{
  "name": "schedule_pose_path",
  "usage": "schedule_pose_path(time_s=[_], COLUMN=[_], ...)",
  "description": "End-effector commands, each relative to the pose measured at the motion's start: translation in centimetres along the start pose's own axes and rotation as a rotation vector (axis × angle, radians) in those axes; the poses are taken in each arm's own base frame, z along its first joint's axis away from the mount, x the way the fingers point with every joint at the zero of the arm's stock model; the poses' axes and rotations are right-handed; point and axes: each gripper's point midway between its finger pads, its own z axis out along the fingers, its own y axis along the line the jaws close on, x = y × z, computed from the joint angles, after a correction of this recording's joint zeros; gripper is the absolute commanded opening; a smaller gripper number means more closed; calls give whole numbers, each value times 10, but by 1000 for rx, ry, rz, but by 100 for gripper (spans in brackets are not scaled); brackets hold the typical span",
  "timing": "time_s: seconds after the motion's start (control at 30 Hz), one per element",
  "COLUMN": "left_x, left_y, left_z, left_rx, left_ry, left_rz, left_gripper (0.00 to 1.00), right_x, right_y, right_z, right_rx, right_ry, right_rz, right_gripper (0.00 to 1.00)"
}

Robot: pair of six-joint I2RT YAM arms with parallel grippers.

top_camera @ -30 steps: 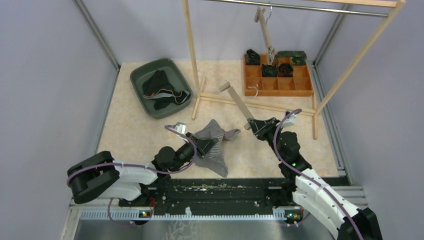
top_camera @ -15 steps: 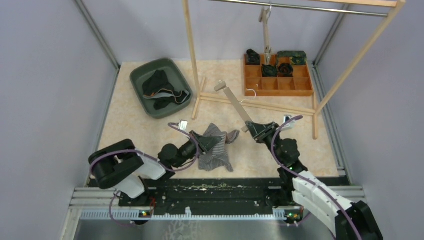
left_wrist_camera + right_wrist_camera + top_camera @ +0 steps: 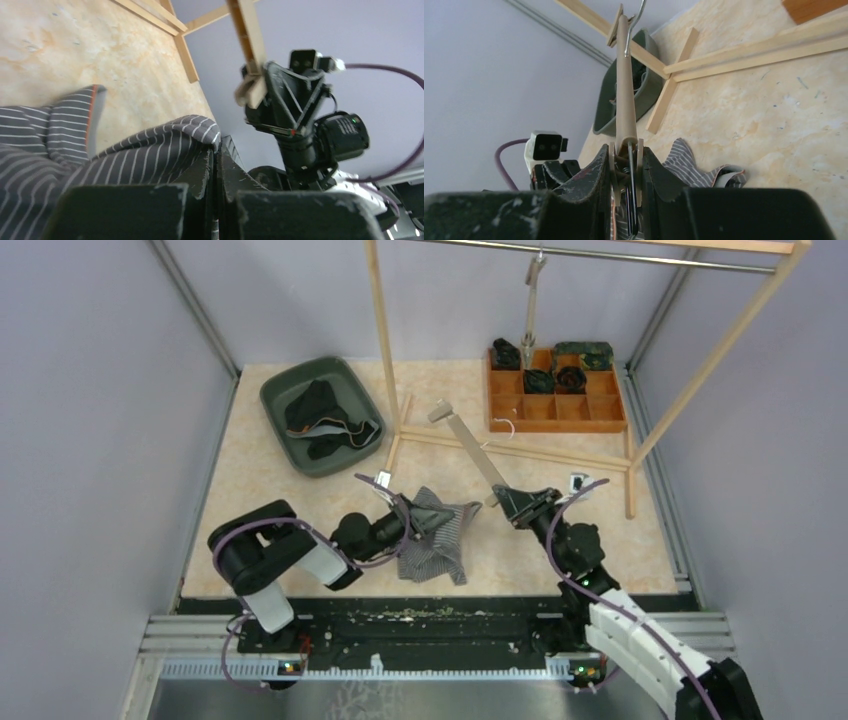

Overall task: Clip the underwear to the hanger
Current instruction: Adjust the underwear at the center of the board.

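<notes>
The grey striped underwear (image 3: 437, 543) hangs bunched from my left gripper (image 3: 418, 520), which is shut on its upper edge; in the left wrist view the fabric (image 3: 100, 155) drapes over the closed left gripper (image 3: 216, 155). My right gripper (image 3: 512, 502) is shut on the clip end of the wooden hanger (image 3: 470, 445), whose bar slants up and away to the left. In the right wrist view the hanger's clip (image 3: 626, 150) sits squeezed between the fingers of the right gripper (image 3: 626, 162), and the underwear (image 3: 696, 167) lies just beyond. The two grippers are a short gap apart.
A green bin (image 3: 285, 385) with dark garments sits at the back left. The wooden rack (image 3: 385, 350) stands across the middle, its feet on the table. An orange compartment tray (image 3: 555, 412) holds dark rolled items. Another hanger (image 3: 530, 300) dangles from the rail.
My left gripper has sunk a little and moved right with the underwear, which is now bunched nearer the hanger's clip. The right gripper barely shifted. The dangling hanger swung to vertical.
</notes>
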Motion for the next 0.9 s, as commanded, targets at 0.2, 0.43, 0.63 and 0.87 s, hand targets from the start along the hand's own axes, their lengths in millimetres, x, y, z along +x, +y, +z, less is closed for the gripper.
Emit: schedule_pose_path(time_s=[0.2, 0.43, 0.63, 0.87], left_x=[-44, -19, -12, -5], left_y=[-31, -16, -3, 25], left_z=[24, 46, 26, 11], left_rx=[232, 271, 211, -47], left_ry=[-83, 69, 92, 178], left_rz=[1, -28, -32, 112], left_gripper=[0, 67, 78, 85], right_x=[-59, -72, -73, -71], right_y=[-18, -23, -23, -23], right_z=[-25, -35, -38, -37], right_rx=[245, 308, 310, 309], right_ry=[-184, -213, -214, -209], right_rz=[-168, -212, -220, -224], right_gripper=[0, 0, 0, 0])
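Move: The left hand pinches an upper fold of the underwear; the underwear's middle lies about 6 cm back, 3 cm to the left and 7 cm below it. The hanger's middle is roughly 12 cm ahead of the left hand, 4 cm to its right and 5 cm higher; the rack's left foot is 13 cm ahead and 13 cm left on the table. From the right hand, which grips the hanger's near clamp, the underwear is about 9 cm back, 13 cm left and 10 cm down. Keeping the pinched fold, the left hand carries it forward about 5 cm, dropping slightly and then veering right; its fingers open wide to let go, and it sinks while drawing back and left over the underwear before lifting a little. Meanwhile the right hand keeps the hanger and swings it about 8 cm right, away from the underwear, turning clockwise some 20 degrees, rolling and dipping slightly. ##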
